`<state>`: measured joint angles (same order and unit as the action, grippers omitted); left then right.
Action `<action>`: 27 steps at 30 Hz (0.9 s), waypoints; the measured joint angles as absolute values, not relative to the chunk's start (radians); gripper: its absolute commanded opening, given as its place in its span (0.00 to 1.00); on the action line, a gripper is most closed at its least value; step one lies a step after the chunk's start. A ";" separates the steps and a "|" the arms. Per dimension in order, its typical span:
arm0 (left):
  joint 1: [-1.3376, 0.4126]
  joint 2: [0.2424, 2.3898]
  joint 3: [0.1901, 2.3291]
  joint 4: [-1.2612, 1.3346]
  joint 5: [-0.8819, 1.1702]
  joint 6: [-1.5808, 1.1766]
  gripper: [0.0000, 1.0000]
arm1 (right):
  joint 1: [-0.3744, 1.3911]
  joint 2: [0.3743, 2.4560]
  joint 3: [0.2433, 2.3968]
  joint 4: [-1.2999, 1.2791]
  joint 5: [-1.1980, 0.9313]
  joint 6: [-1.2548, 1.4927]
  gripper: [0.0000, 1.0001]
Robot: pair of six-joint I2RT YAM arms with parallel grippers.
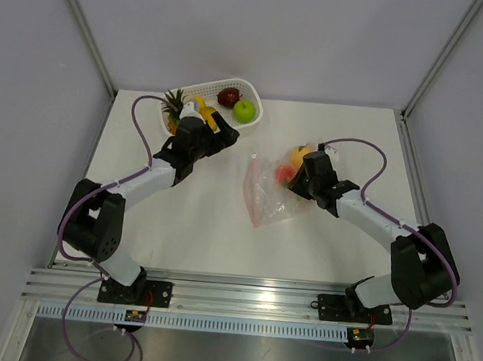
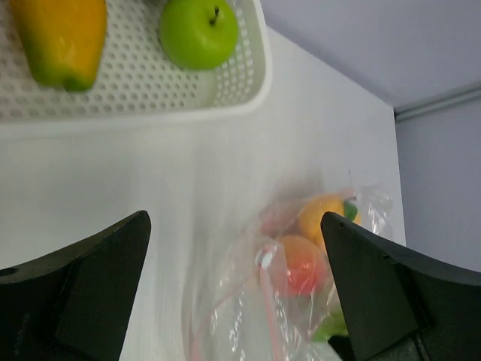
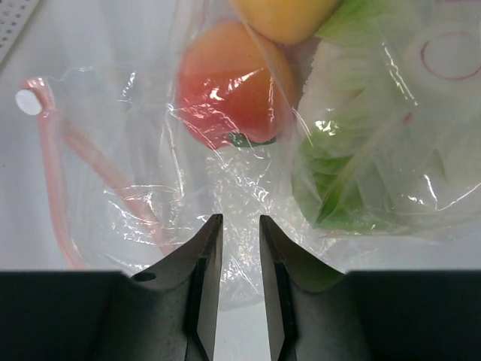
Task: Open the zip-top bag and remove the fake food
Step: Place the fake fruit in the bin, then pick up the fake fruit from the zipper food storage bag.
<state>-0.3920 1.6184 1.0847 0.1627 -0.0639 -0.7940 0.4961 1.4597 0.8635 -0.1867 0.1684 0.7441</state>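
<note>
The zip-top bag [image 1: 265, 201] lies crumpled on the table, its pink zip strip [image 3: 56, 158] running along the left edge. Fake food shows through the plastic: a red-orange fruit [image 3: 233, 83], a yellow piece [image 3: 282, 15] and a green-and-white leafy piece [image 3: 361, 165]. My right gripper [image 3: 240, 222] hovers low over the bag's near part. Its jaws stand a narrow gap apart, with film showing through that gap. My left gripper [image 2: 234, 222] is wide open and holds nothing. It sits by the basket's front edge, facing the bag [image 2: 248, 301].
A white perforated basket [image 1: 252, 98] stands at the back of the table. It holds a pineapple [image 1: 173, 108], a yellow piece [image 1: 204, 109], a dark red piece [image 1: 228, 96] and a green apple [image 2: 199, 31]. Grey walls close in the table on three sides.
</note>
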 measured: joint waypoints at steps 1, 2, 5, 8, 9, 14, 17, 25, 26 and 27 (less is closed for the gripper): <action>-0.409 1.596 1.045 0.174 -0.056 -0.805 0.98 | 0.496 1.445 0.863 -0.187 0.170 0.731 0.35; -0.424 1.573 1.002 0.176 -0.046 -0.819 0.98 | 0.496 1.430 0.863 -0.186 0.173 0.716 0.35; -0.448 1.520 0.904 0.184 -0.020 -0.855 0.97 | 0.496 1.387 0.863 -0.186 0.189 0.672 0.36; -0.477 1.488 0.856 0.177 -0.009 -0.873 0.96 | 0.496 1.356 0.863 -0.186 0.229 0.633 0.36; -0.495 1.477 0.848 0.175 -0.004 -0.873 0.96 | 0.496 1.350 0.864 -0.187 0.247 0.620 0.36; -0.568 1.401 0.784 0.218 0.031 -0.875 0.90 | 0.495 1.349 0.881 -0.231 0.329 0.575 0.34; -0.572 1.384 0.731 0.265 0.061 -0.873 0.88 | 0.495 1.345 0.881 -0.232 0.354 0.556 0.35; -0.569 1.404 0.656 0.287 0.118 -0.843 0.58 | 0.493 1.277 0.880 -0.237 0.472 0.528 0.59; -0.569 1.405 0.656 0.288 0.123 -0.839 0.56 | 0.491 1.270 0.879 -0.237 0.483 0.528 0.59; -0.569 1.406 0.656 0.290 0.128 -0.837 0.52 | 0.488 1.263 0.878 -0.237 0.490 0.528 0.60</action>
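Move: The red fruit in the bag lies about 18 cm to the left gripper's right, 7 cm back and 14 cm lower; the bag's mouth is nearer, some 8 cm right and 11 back. The bin's middle is about 11 cm ahead and 7 left. From the right gripper, the leafy vegetable sits about 3 cm ahead, 5 right and 6 below, the red fruit 6 ahead and 1 left, the orange 12 ahead and 2 right. Bring the left gripper back from the bin about 14 cm, sinking some 7 cm and easing right towards the bag's open mouth; swing its fingers about 20 degrees clockwise and narrow them from wide open to roughly half. Meanwhile raise the right gripper clear above the bag and carry it right over the leafy vegetable, rolling its left side down, tipping the fingers up, and opening them wider. ##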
